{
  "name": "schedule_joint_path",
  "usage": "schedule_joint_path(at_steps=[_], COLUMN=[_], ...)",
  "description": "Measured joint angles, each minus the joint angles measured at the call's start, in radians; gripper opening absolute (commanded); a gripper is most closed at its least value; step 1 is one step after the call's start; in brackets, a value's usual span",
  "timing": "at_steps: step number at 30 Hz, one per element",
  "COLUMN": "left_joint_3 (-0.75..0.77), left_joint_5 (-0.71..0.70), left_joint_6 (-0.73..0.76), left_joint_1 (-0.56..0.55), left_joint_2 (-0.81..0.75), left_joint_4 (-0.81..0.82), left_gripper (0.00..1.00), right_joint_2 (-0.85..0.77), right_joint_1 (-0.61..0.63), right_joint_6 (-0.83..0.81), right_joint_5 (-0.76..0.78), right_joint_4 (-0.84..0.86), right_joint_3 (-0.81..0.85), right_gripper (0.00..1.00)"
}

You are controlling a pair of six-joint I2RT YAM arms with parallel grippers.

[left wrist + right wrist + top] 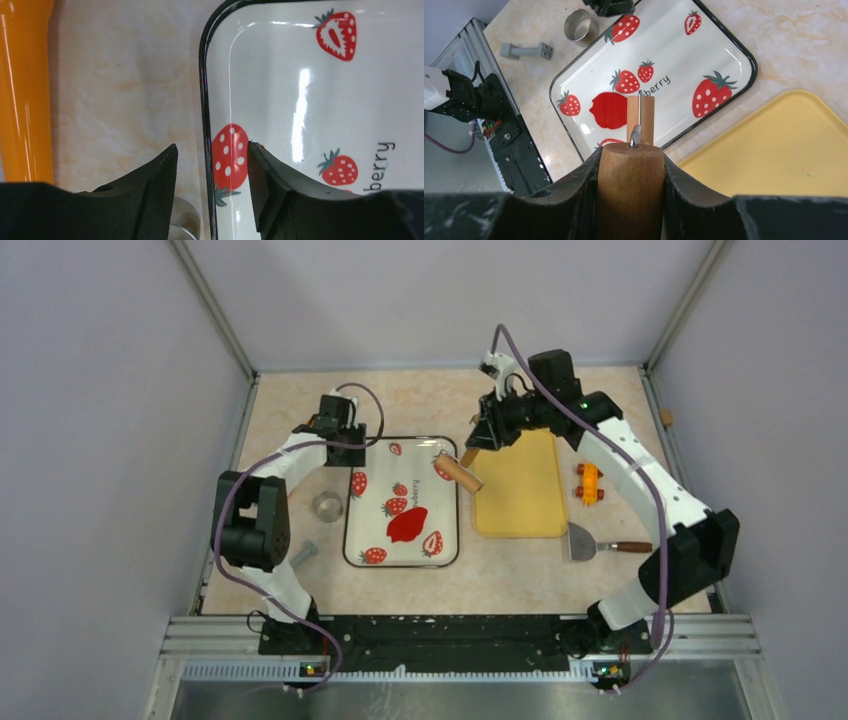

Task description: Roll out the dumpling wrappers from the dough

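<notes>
The dough (407,525) is a flat, irregular red blob lying on the strawberry-print tray (452,540), toward its near side; the right wrist view shows the dough (610,110) beyond the pin. My right gripper (470,455) is shut on a wooden rolling pin (462,474), held above the tray's far right corner; the rolling pin (630,190) fills the right gripper (630,155). My left gripper (345,445) is open at the tray's far left corner. In the left wrist view the left gripper (212,150) straddles the tray's black rim (202,90) without gripping it. Dumpling wrappers are out of view.
A metal ring cutter (327,505) and a grey bolt-like piece (303,555) lie left of the tray. A yellow board (520,500) sits right of it, with a scraper (598,543) and an orange block (590,482) beyond. Walls close in the table.
</notes>
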Motion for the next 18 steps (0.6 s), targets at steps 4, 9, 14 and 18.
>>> schedule_joint_path(at_steps=[4,9,14,18], left_joint_3=[0.077,0.100,0.119,0.119], left_joint_5=[-0.001,0.011,0.029,0.048], left_joint_6=[-0.036,-0.086,-0.150,-0.206], left_joint_1=[0.016,0.024,0.043,0.070], left_joint_2=[0.100,0.169,0.206,0.197], left_joint_4=[-0.014,-0.015,-0.017,-0.024], left_gripper=[0.45,0.27,0.06,0.00], right_joint_2=[-0.107,-0.163,-0.163,-0.161], right_joint_1=[-0.014,-0.018,-0.018,-0.018], right_joint_6=[-0.030,-0.074,-0.095,-0.097], right_joint_5=[0.032,0.074,0.118,0.134], right_joint_4=[-0.045,-0.129,-0.180,-0.181], right_joint_3=[-0.057,-0.131,-0.143,-0.143], right_gripper=[0.00,0.00,0.00,0.00])
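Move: The spot on the tray's left rim near its far corner lies about 2 cm ahead of the left hand and 5 cm below. The steel cup is some 7 cm back and 6 cm left of that hand, the orange club 3 cm ahead and 14 cm left, the red dough 12 cm back and 14 cm right. From the right hand, holding the roller high, the yellow board's middle is about 6 cm ahead, 9 cm right and 25 cm below; the dough is 5 cm back, 19 cm left. The left hand sinks about 4 cm and goes some 2 cm forward onto the tray's left rim, its half-open fingers straddling the edge, then closes to pinch the rim while turning roughly 10 degrees counter-clockwise. Meanwhile the right hand, still gripping the roller in the air, swings about 5 cm right and 4 cm back, sinking 3 cm overall after a small rise and tipping its fingers some 10 degrees further down, so the roller goes away from the tray towards the yellow board, and then hangs nearly still. ##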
